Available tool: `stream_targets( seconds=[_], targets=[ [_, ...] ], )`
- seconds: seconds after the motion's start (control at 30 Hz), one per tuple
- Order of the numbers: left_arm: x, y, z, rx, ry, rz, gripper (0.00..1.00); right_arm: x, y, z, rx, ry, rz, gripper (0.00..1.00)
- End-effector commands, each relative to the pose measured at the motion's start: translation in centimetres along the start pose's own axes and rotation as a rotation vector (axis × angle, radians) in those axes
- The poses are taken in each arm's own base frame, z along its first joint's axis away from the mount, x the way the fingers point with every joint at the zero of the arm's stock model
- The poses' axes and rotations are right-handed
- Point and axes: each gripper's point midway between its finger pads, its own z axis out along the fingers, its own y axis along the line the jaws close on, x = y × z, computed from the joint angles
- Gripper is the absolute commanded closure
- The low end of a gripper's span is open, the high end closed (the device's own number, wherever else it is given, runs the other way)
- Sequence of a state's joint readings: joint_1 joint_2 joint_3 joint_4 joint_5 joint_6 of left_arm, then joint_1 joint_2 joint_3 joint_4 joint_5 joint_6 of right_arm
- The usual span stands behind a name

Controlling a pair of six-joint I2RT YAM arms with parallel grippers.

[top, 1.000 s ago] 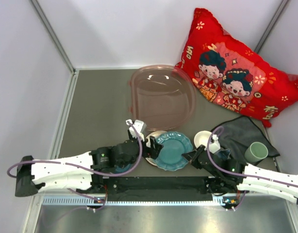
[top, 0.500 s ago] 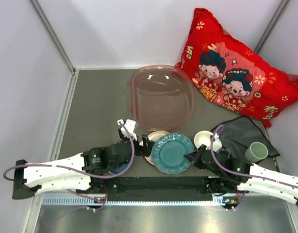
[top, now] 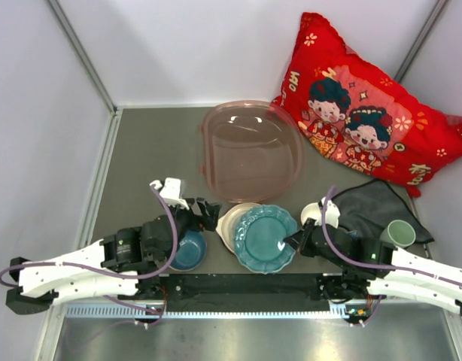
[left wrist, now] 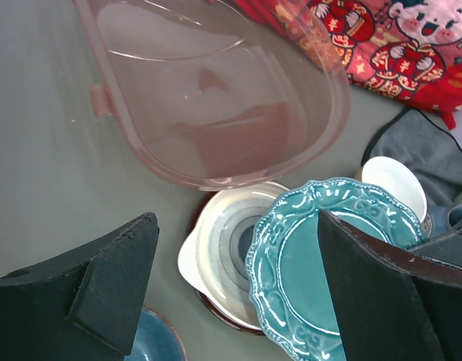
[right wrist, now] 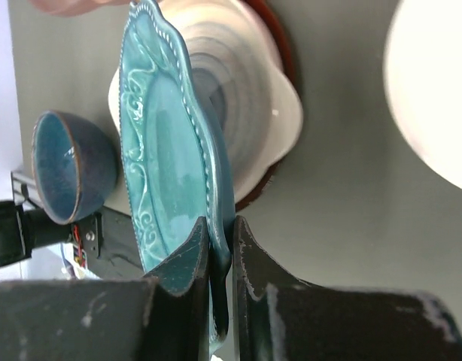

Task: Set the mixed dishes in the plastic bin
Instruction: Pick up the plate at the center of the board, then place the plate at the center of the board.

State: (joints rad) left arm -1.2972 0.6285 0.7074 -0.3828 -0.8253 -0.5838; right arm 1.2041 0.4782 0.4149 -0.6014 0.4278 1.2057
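Note:
My right gripper point(top: 291, 242) is shut on the near-right rim of the teal scalloped plate point(top: 265, 237); the wrist view shows the rim pinched between its jaws point(right wrist: 220, 226). The teal plate point(right wrist: 167, 165) overlaps the white handled plate point(top: 229, 222) with blue rings point(right wrist: 246, 113). My left gripper point(top: 208, 207) hovers open to the left of both plates, holding nothing point(left wrist: 237, 226). A blue bowl point(top: 188, 252) sits under the left arm. The cream-white bowl point(top: 315, 214) and pale green cup point(top: 397, 235) are on the right. The pinkish plastic bin point(top: 250, 150) stands behind, with nothing inside.
A dark grey cloth point(top: 378, 207) lies under the cup at the right. The red cartoon pillow point(top: 366, 113) leans in the back right corner. White walls close the table's left and back sides.
The left arm has drawn back to the left, away from the plates, uncovering the handled plate and blue bowl. The right gripper has kept its grip on the teal plate.

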Motion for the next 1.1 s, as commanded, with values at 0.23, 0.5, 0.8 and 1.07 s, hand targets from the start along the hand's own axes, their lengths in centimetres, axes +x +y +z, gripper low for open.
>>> stream_targets(
  seconds=[0.23,0.5,0.8,1.07],
  targets=[
    [-4.6,1.6,-2.0,-0.044,-0.085,-0.015,0.09,-6.2,14.5,-1.9,-0.357,-0.159,-0.038,1.0],
    [-6.5,2.2,-2.7,-0.077,-0.098,0.01,0.09,-8.7,23.2,-1.3,-0.505,-0.216,-0.134,1.0],
    [-8.6,2.8,-3.9,-0.096,-0.109,0.019,0.09,-9.2,28.5,5.6,-0.609,-0.148,-0.139,1.0],
    [-10.9,3.7,-5.2,-0.115,-0.143,-0.006,0.1,-8.9,31.9,12.1,-0.68,-0.06,-0.162,1.0]
  ],
)
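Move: The right hand already holds the plate by its right rim, with the plate's middle about 8 cm to its left. The plastic bin is roughly 27 cm ahead, 11 cm left and some 7 cm lower. The cream dish lies about 12 cm left and 4 cm ahead, the blue bowl 30 cm left and 2 cm back, both some 10 cm below. From the empty left hand the bin is about 23 cm ahead, 12 cm right and 21 cm lower. Keeping its pinch on the plate's right rim, the right hand sweeps the plate about 22 cm left and 11 cm forward, past the cream dish to the near-left side of the bin; it rises some 10 cm, then sinks about 3 cm, turning roughly 20 degrees counter-clockwise. The left hand, open and empty, draws up 8 cm and left 6 cm. ##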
